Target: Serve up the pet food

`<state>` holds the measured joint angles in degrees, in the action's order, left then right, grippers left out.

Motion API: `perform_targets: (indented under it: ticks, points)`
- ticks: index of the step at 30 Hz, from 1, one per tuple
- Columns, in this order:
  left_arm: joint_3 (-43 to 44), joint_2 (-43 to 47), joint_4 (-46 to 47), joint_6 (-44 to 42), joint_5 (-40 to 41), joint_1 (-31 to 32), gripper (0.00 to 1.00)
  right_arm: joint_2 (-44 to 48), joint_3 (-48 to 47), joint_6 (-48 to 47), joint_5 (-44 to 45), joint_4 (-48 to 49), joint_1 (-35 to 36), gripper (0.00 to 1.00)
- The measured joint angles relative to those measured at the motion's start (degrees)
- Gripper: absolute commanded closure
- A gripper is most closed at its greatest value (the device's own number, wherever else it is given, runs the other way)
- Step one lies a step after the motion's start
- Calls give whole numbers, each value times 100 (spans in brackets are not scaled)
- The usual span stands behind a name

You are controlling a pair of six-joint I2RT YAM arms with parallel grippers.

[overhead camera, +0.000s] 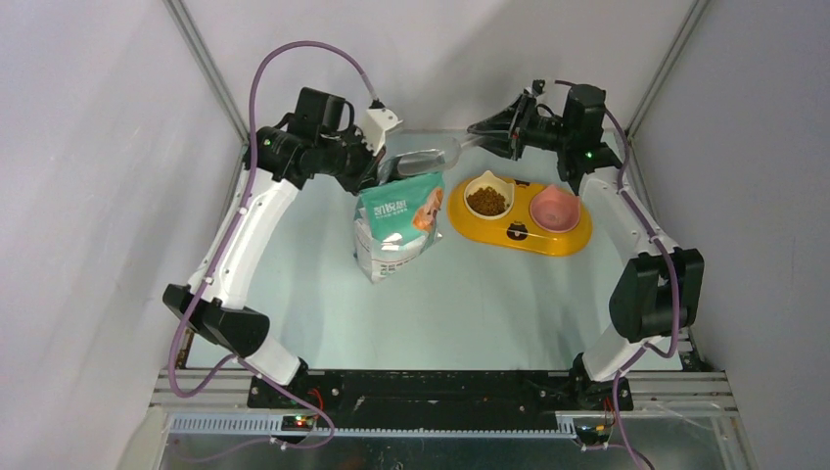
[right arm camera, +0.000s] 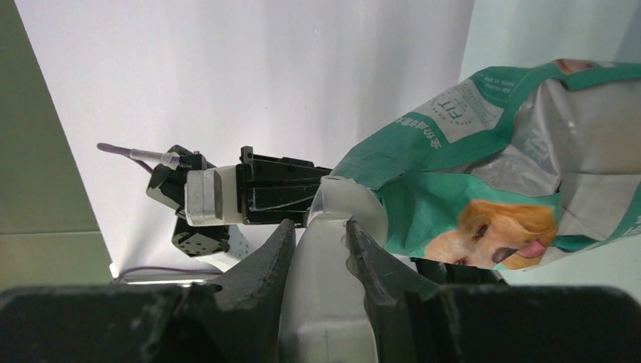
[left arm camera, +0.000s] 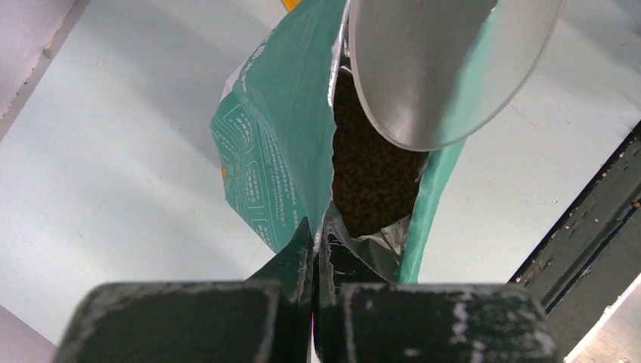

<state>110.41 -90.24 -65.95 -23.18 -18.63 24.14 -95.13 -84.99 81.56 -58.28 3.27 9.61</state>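
Observation:
The teal-and-white bag stands open near the table's back. Brown pet food fills its mouth. My left gripper is shut on the bag's torn top edge, and from above this left gripper sits at the bag's far rim. My right gripper is shut on the clear scoop's handle. The scoop bowl hovers tilted over the bag mouth and looks empty. More pet food lies in the left bowl of the yellow feeder, to the right of the bag.
The feeder's right bowl is pink and holds nothing. White walls and frame posts close in behind both grippers. A dark rail runs along the table edge beside the bag.

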Motion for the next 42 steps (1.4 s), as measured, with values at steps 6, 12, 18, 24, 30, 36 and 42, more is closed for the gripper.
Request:
perform_targets:
  ticks: [6, 12, 18, 24, 30, 36, 42]
  points:
    - [52, -52, -24, 26, -109, 15, 100, 79, -195, -739, 166, -584, -31, 100]
    - [72, -61, 2, 55, -323, 175, 100, 308, -855, -2393, 839, -1974, 208, 100]
    - [2, -39, 236, 350, -566, 251, 100, 520, -1733, -4677, 2218, -3185, 984, 100]
    - [-505, 249, 826, 1093, -761, 251, 100, 531, -2153, -6649, 3604, -3842, 2116, 100]
    - [-1309, 697, 1768, 1840, -660, 236, 100, 33, -2441, -7525, 4291, -4118, 2562, 100]
    - [-1786, 798, 2610, 2446, -415, 223, 100, -623, -2618, -7799, 4559, -4046, 2850, 100]
    - [-2048, 850, 3110, 3016, -107, 214, 100, -1034, -2583, -7901, 4686, -3928, 3086, 100]
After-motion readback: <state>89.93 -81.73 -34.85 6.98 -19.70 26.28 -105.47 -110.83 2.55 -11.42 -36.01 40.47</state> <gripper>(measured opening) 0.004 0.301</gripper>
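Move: The right gripper holds the spoon by its handle, with the head out to its left. The bag mouth it goes for lies about 14 cm left, 4 cm back and 8 cm below. The kibble-filled cream bowl is roughly 3 cm ahead, 2 cm right and 33 cm below; the pink bowl, at the same height, some 17 cm right and 1 cm ahead. From the left gripper, pinching the bag's rim, the mouth's middle is about 7 cm right, 2 cm ahead and 2 cm lower. Roll the right gripper over by nearly 80 degrees, first drawing it back and slightly up, then drive it left and down into the bag mouth, about 12 cm left and 8 cm lower in all, fingers tipped downward and still gripping the spoon. Keep the left pinch on the rim while moving that hand 5 cm right towards the spoon hand and swinging its fingers flatter. ##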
